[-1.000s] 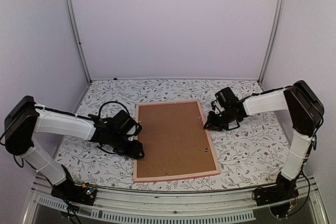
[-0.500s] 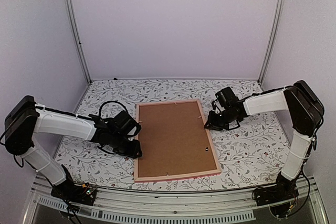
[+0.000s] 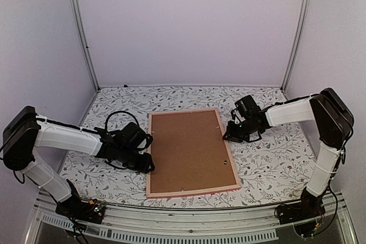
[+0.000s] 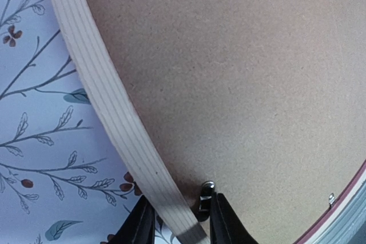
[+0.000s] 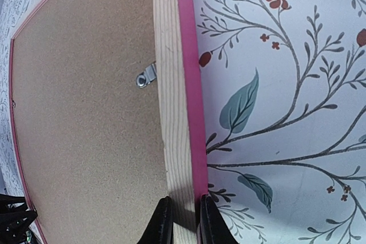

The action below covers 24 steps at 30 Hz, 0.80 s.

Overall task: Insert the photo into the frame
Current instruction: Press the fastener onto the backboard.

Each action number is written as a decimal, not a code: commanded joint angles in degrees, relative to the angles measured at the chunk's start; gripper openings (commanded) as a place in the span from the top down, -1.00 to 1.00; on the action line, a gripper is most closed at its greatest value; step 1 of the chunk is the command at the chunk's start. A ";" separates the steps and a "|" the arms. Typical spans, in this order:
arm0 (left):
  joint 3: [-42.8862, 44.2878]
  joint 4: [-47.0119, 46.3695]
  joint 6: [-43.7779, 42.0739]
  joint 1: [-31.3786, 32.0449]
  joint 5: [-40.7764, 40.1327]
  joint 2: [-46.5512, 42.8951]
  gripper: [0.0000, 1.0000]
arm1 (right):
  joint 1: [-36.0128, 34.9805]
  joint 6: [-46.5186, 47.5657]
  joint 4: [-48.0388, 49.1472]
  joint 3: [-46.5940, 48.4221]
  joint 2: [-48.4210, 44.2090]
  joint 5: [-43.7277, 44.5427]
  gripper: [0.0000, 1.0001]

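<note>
The pink frame (image 3: 194, 191) lies face down in the middle of the table, with the brown backing board (image 3: 187, 150) filling its back. The photo is hidden. My left gripper (image 3: 147, 162) sits low at the frame's left rail (image 4: 108, 101). Its jaws (image 4: 180, 221) are shut across that pale wooden rail, and the inner finger presses against a small metal tab (image 4: 206, 194). My right gripper (image 3: 227, 136) is at the right rail (image 5: 174, 112), jaws (image 5: 182, 221) shut on the wood and its pink edge. Another metal tab (image 5: 145, 77) lies turned over the board further along.
The floral tablecloth (image 3: 269, 158) covers the table on all sides of the frame. Pale walls with metal posts (image 3: 83, 32) enclose the back and sides. A metal rail (image 3: 189, 228) runs along the near edge between the arm bases.
My left gripper's jaws have come together onto the frame's left rail. The right gripper and the frame have stayed where they were.
</note>
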State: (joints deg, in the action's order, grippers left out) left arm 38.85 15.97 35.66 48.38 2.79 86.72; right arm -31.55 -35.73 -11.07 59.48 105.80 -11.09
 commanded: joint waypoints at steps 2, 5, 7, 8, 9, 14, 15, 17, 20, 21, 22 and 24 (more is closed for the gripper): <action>-1.80 1.63 -5.09 0.66 -2.40 1.43 0.63 | -0.18 -1.44 0.96 -1.75 -2.63 1.77 0.77; -0.03 4.75 -6.04 0.66 -7.47 1.71 0.57 | -0.22 -2.25 1.84 -2.90 -3.59 2.09 0.80; 1.13 5.27 -6.38 0.59 -8.54 1.92 0.47 | -0.25 -2.92 2.36 -3.78 -4.13 2.82 0.83; 1.79 5.02 -6.35 0.43 -8.46 2.07 0.38 | -0.19 -3.46 2.61 -4.28 -4.43 3.28 0.84; 2.35 4.63 -6.32 0.40 -7.87 2.22 0.29 | -0.20 -3.82 3.04 -4.81 -4.61 3.60 0.86; 6.18 1.63 -6.05 -0.15 -3.54 4.05 -0.20 | -0.31 -7.79 7.77 -9.60 -6.95 3.93 0.91; 6.77 1.27 -5.98 -0.34 -3.27 4.21 -0.28 | -0.46 -8.98 8.81 -10.71 -7.68 4.09 0.92; 7.55 1.13 -6.03 -0.77 -2.00 4.34 -0.40 | -0.83 -10.49 10.37 -12.87 -8.71 4.88 0.93; 8.07 2.45 -6.52 -1.53 -1.64 4.19 -0.48 | -1.22 -11.99 12.10 -14.84 -9.99 5.91 0.93; 8.09 3.11 -6.68 -1.69 -1.71 4.18 -0.48 | -1.31 -12.35 12.68 -15.30 -10.43 6.18 0.94; 8.13 3.78 -6.81 -1.83 -1.66 4.10 -0.48 | -1.32 -12.59 13.05 -15.69 -10.83 6.37 0.94; 7.94 5.22 -6.87 -1.82 -1.10 3.91 -0.46 | -1.32 -12.62 13.29 -15.89 -11.17 6.43 0.94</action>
State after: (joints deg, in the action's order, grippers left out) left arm 46.02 18.17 29.80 47.31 0.27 90.65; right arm -32.36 -45.69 0.25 44.99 96.31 -6.68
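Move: My left fingers are closed across the left rim and the fastener beside it, whose middle is about 1 cm to the right of my left hand, 1 cm ahead and level. The near-edge fastener is roughly 8 cm back and 11 cm right of that hand. My right hand pinches the right rim; the left-hand fastener is some 24 cm left and 14 cm back of it, the far right-side fastener about 6 cm ahead and 3 cm left. I carry my left hand about 3 cm forward, opening its fingers partway through to let go of the rim and fastener, then lift it 1.5 cm and ease it right over the backboard. Meanwhile my right hand, fingers nearly shut at the right rim, draws about 3 cm back and to the right, turning some 10 degrees clockwise. ##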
